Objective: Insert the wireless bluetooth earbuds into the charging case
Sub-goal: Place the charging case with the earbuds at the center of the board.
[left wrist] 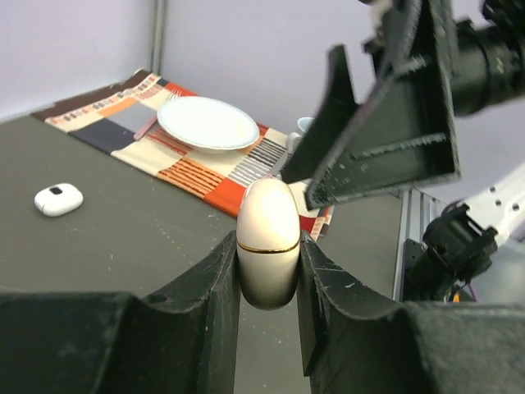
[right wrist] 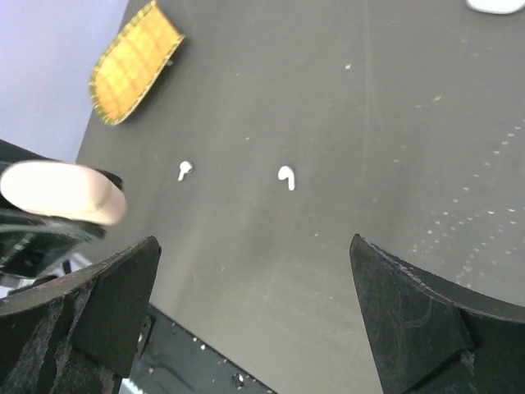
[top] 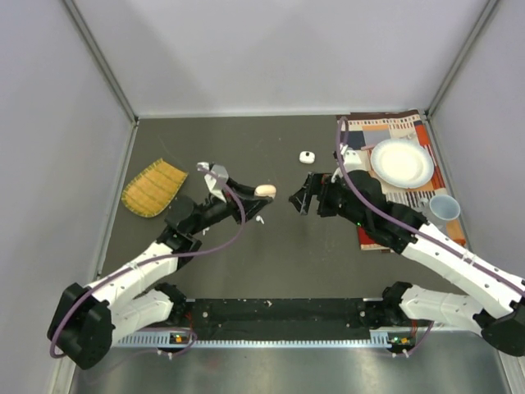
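Observation:
My left gripper (left wrist: 269,240) is shut on a cream-peach charging case (left wrist: 267,220) with a gold seam, held above the table with its lid closed. In the top view that case (top: 265,190) sits at the tip of the left gripper (top: 261,195). My right gripper (top: 301,199) stands open just right of it, its fingers (left wrist: 385,123) close beside the case. Under the left gripper two white earbuds (right wrist: 184,170) (right wrist: 286,176) lie loose on the dark table. A white charging case (top: 307,157) lies further back. No peach-pink earbuds show.
A yellow woven mat (top: 153,187) lies at the left. At the back right a patterned cloth (top: 373,131) carries a white plate (top: 401,162), with a pale blue cup (top: 444,208) at its near edge. Grey walls enclose the table.

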Controlling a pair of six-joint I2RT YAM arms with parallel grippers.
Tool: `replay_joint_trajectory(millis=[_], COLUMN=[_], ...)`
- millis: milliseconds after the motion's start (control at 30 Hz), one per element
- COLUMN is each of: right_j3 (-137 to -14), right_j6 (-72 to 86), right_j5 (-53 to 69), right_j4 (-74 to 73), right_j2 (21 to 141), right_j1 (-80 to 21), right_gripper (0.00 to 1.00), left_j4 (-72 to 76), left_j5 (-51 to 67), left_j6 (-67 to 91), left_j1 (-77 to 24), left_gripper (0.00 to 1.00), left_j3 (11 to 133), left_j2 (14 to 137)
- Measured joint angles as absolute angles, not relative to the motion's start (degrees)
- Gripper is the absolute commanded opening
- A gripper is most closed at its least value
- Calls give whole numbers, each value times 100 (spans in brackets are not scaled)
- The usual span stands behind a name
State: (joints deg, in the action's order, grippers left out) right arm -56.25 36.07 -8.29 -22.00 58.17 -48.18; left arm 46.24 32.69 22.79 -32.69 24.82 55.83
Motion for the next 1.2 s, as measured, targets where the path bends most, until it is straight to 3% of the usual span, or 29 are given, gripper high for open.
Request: replay_joint_trajectory(millis=[467,1200], right_j3=[-5111,-4987], right_j6=[3981,3966], right_j5=[-1498,-1533], right_j4=[-2705,-2965], right_j2=[5478,5354], right_j1=[-4558,-4401], right_gripper=[99,99], left_j4=[2598,2816], left_j5=[2770,3330], left_j6=[3487,5380], left_j1=[-3138,-2285], left_gripper=[0,0], left_j3=[3852,4954], left_j2=[7426,10134])
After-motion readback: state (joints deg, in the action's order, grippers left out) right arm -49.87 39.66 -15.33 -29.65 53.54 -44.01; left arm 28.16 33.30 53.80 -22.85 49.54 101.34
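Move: The left hand holds the charging case; the board's center lies some 17 cm ahead of it, 4 cm to its right and 26 cm below. All on the board too: one loose earbud 9 cm ahead and 4 cm left of that hand, another 4 cm ahead and 20 cm left, and a white case 35 cm ahead and 11 cm right. From the right hand the board's center is about 16 cm ahead, 6 cm left and 24 cm down. Still pinching the closed charging case between its fingertips, the left hand sinks about 16 cm and reaches nearly as far forward, towards the center of the board. On the way it rolls some 60 degrees, its forward side going down, so the fingers end pointing right and slightly downward. The right hand, empty and wide open, draws off to the right and down, away from the case. ##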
